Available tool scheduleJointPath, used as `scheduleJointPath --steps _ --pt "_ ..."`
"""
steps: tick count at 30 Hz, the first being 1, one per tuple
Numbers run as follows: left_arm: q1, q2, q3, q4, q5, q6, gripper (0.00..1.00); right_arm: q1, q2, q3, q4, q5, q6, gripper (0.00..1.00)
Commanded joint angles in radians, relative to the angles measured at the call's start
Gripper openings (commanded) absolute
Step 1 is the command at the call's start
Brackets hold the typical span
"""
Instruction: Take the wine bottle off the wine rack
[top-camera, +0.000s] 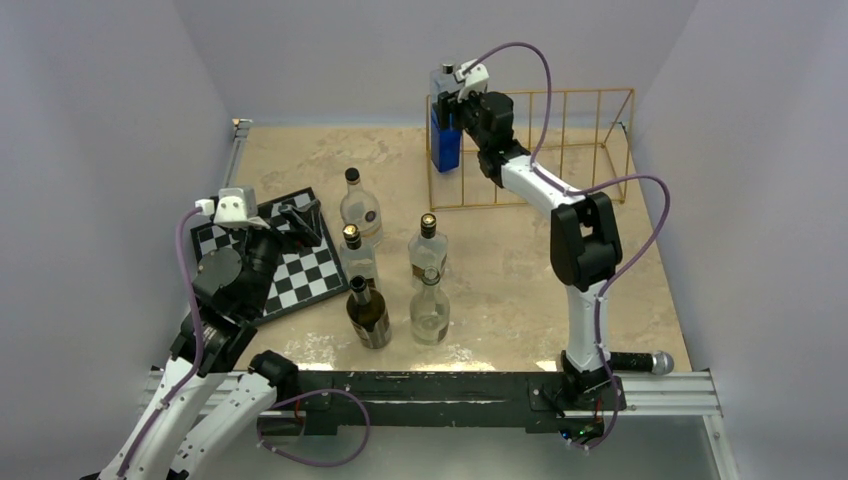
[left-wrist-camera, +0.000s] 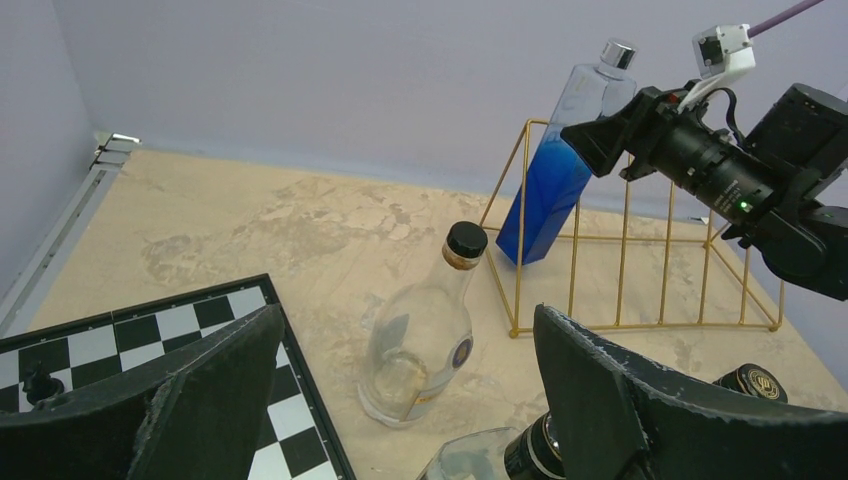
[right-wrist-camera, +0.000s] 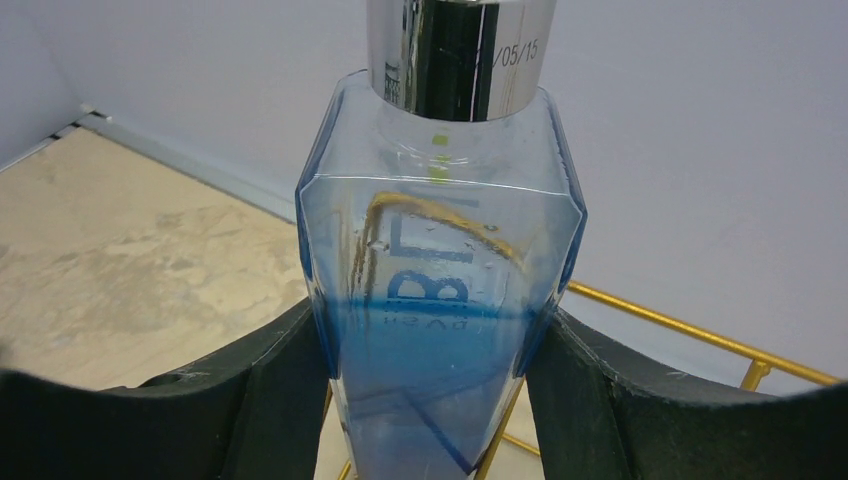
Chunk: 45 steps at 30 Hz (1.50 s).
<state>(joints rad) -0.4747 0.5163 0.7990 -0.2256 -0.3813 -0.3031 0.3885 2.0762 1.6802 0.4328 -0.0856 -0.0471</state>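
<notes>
The wine bottle (top-camera: 445, 135) is square, clear, half full of blue liquid, with a silver cap. It leans at the left end of the gold wire wine rack (top-camera: 590, 92) at the back of the table. My right gripper (top-camera: 453, 106) is shut on its upper body, with a finger pressed to each side in the right wrist view (right-wrist-camera: 430, 335). The bottle (right-wrist-camera: 440, 290) fills that view, with a rack rod (right-wrist-camera: 680, 325) behind it. The left wrist view shows the tilted bottle (left-wrist-camera: 550, 190), the rack (left-wrist-camera: 640, 326) and the right gripper (left-wrist-camera: 600, 135). My left gripper (top-camera: 300, 215) is open and empty over the checkerboard.
Several glass bottles stand mid-table, among them a clear round one (top-camera: 360, 208) and a dark one (top-camera: 368, 315). A black-and-white checkerboard (top-camera: 290, 265) lies at the left. A microphone (top-camera: 650, 362) lies by the right arm's base. Walls close in on three sides.
</notes>
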Motion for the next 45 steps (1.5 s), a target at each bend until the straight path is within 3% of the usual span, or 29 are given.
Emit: scheduleJointPath --steps 1,14,24,36,45 --pt "-0.004 0.010 0.011 0.037 -0.005 0.017 0.99 0.001 0.003 0.180 0.172 0.182 -0.070 0.00" --pt "-0.004 0.014 0.010 0.039 0.000 0.021 0.99 -0.015 0.136 0.448 0.062 0.227 -0.101 0.00" --pt "-0.005 0.017 0.011 0.040 0.008 0.018 0.99 -0.016 -0.099 0.117 0.278 0.059 -0.045 0.00" --pt "-0.004 0.002 0.010 0.040 0.009 0.021 0.99 -0.015 -0.265 -0.085 0.389 -0.159 0.014 0.00" --pt "-0.004 0.001 0.011 0.043 0.010 0.024 0.99 -0.015 -0.333 -0.181 0.442 -0.493 0.164 0.00"
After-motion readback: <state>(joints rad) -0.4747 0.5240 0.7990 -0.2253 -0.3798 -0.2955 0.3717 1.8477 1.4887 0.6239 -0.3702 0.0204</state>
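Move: The right hand already grips the blue bottle, whose middle lies about 4 cm below it, at the rack's left end. The wine rack's middle is roughly 20 cm to this hand's right, 3 cm back and 17 cm below. Out in front of the rack, the gold-capped bottle stands some 33 cm back and 4 cm left, the black-capped bottle about 23 cm back and 18 cm left. From the left hand, the blue bottle is about 33 cm ahead, 29 cm right and 10 cm lower. Forward first: the right hand carries the blue bottle about 6 cm farther out, dipping slightly, then reverses and draws it back some 13 cm towards the robot while lifting about 10 cm, up and away from the rack. Fingers keep their grip; on the way back the wrist swings counter-clockwise about 25 degrees and noses up. ##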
